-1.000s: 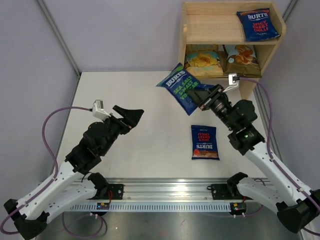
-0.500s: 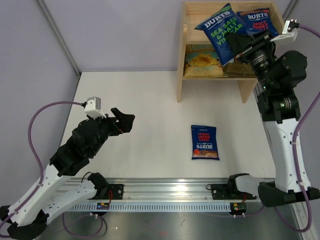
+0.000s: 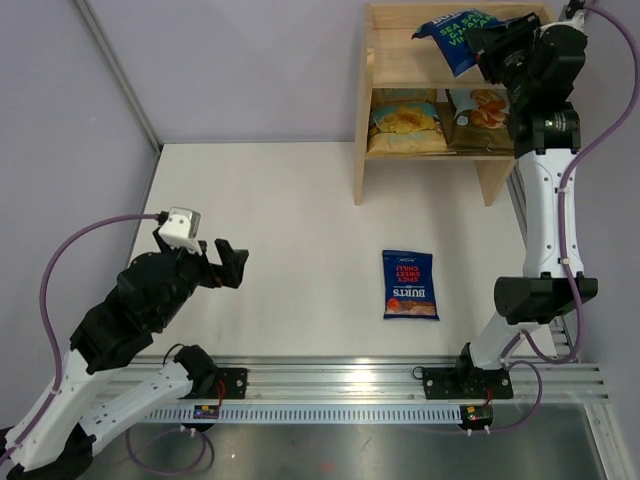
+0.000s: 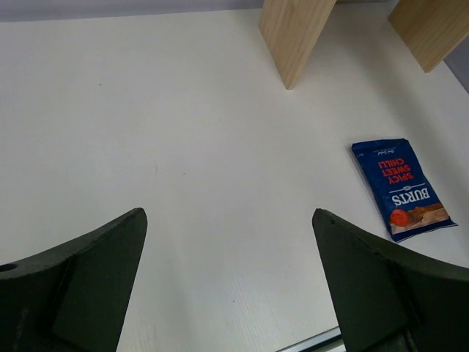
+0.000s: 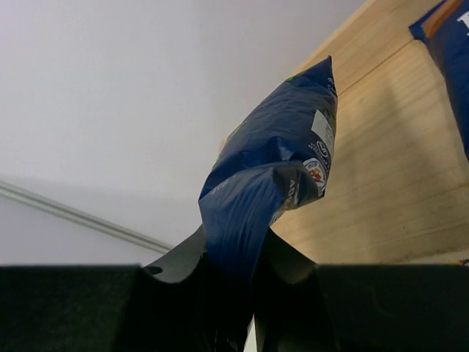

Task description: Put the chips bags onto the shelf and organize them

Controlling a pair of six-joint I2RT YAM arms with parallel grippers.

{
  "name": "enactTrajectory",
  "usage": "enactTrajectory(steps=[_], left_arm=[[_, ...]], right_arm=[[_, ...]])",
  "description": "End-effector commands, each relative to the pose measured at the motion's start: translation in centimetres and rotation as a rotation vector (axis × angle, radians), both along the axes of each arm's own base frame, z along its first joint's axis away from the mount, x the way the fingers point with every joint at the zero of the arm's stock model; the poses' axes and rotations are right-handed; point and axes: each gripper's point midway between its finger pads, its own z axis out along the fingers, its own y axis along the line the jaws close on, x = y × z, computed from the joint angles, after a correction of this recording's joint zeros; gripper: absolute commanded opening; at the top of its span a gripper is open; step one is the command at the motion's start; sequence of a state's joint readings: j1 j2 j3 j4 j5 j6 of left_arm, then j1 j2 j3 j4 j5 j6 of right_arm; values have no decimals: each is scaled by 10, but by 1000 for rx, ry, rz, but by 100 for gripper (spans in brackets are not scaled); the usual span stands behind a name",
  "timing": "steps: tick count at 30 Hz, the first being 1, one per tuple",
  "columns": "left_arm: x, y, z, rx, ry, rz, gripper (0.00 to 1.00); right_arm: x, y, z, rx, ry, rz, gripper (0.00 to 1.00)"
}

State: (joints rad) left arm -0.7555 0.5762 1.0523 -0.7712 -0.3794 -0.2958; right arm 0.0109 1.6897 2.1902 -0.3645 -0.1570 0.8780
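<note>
My right gripper [image 3: 489, 48] [image 5: 233, 258] is shut on one edge of a dark blue BURTS sea salt chips bag [image 3: 452, 30] [image 5: 272, 172], holding it over the top tier of the wooden shelf [image 3: 364, 85] [image 5: 381, 169]. A second blue bag [image 5: 448, 66] lies on that tier to its right. Two tan chips bags [image 3: 406, 121] [image 3: 481, 110] stand in the lower tier. A blue BURTS bag with red lettering [image 3: 409, 285] [image 4: 401, 187] lies flat on the table. My left gripper [image 3: 231, 264] [image 4: 228, 216] hovers open and empty over the table's left side, far from that bag.
The shelf's two wooden legs [image 4: 293, 37] [image 4: 432, 29] stand on the white table [image 3: 300, 220]. An aluminium rail [image 3: 330, 385] runs along the near edge. Grey walls close the left and back sides.
The right arm lifted the sea salt bag from above the table up to the shelf's top tier. The left arm drew back toward the near left and its jaws widened.
</note>
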Motion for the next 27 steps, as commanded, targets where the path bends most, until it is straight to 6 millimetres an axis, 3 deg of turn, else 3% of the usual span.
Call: enactTrajectory(steps=[1, 10, 19, 27], left_arm=[[2, 7, -7, 46, -47, 5, 99], [6, -5, -25, 42, -21, -28, 99], [7, -3, -30, 41, -12, -8, 99], [6, -2, -34, 38, -4, 0, 99]], right_arm=[[12, -11, 15, 80, -17, -57, 27], [55, -30, -13, 122, 62, -178, 27], [56, -46, -38, 144, 128, -408, 27], [60, -28, -62, 176, 190, -421, 32]])
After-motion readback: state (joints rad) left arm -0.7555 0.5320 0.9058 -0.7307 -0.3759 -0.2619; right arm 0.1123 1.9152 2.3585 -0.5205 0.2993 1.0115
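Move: Ahead of the right hand, which already holds the green Sea Salt & Malt Vinegar bag, the free spot on the top shelf lies about 11 cm forward, 3 cm left and 12 cm down. The Spicy Sweet Chilli bag on that shelf is some 12 cm forward and 8 cm right. On the shelf below, the brown bag sits about 8 cm forward, 6 cm right and 30 cm down. From the left hand the spot is roughly 40 cm forward, 44 cm right and 12 cm up. Carrying the green bag in over the top shelf, the right hand goes about 7 cm forward and sinks about as far, the forward reach fading halfway while it keeps lowering beside the chilli bag. The wrist turns some 20 degrees clockwise and tips down about 10, the fingers still gripping the bag's end. The empty, open left hand sinks about 4 cm. ##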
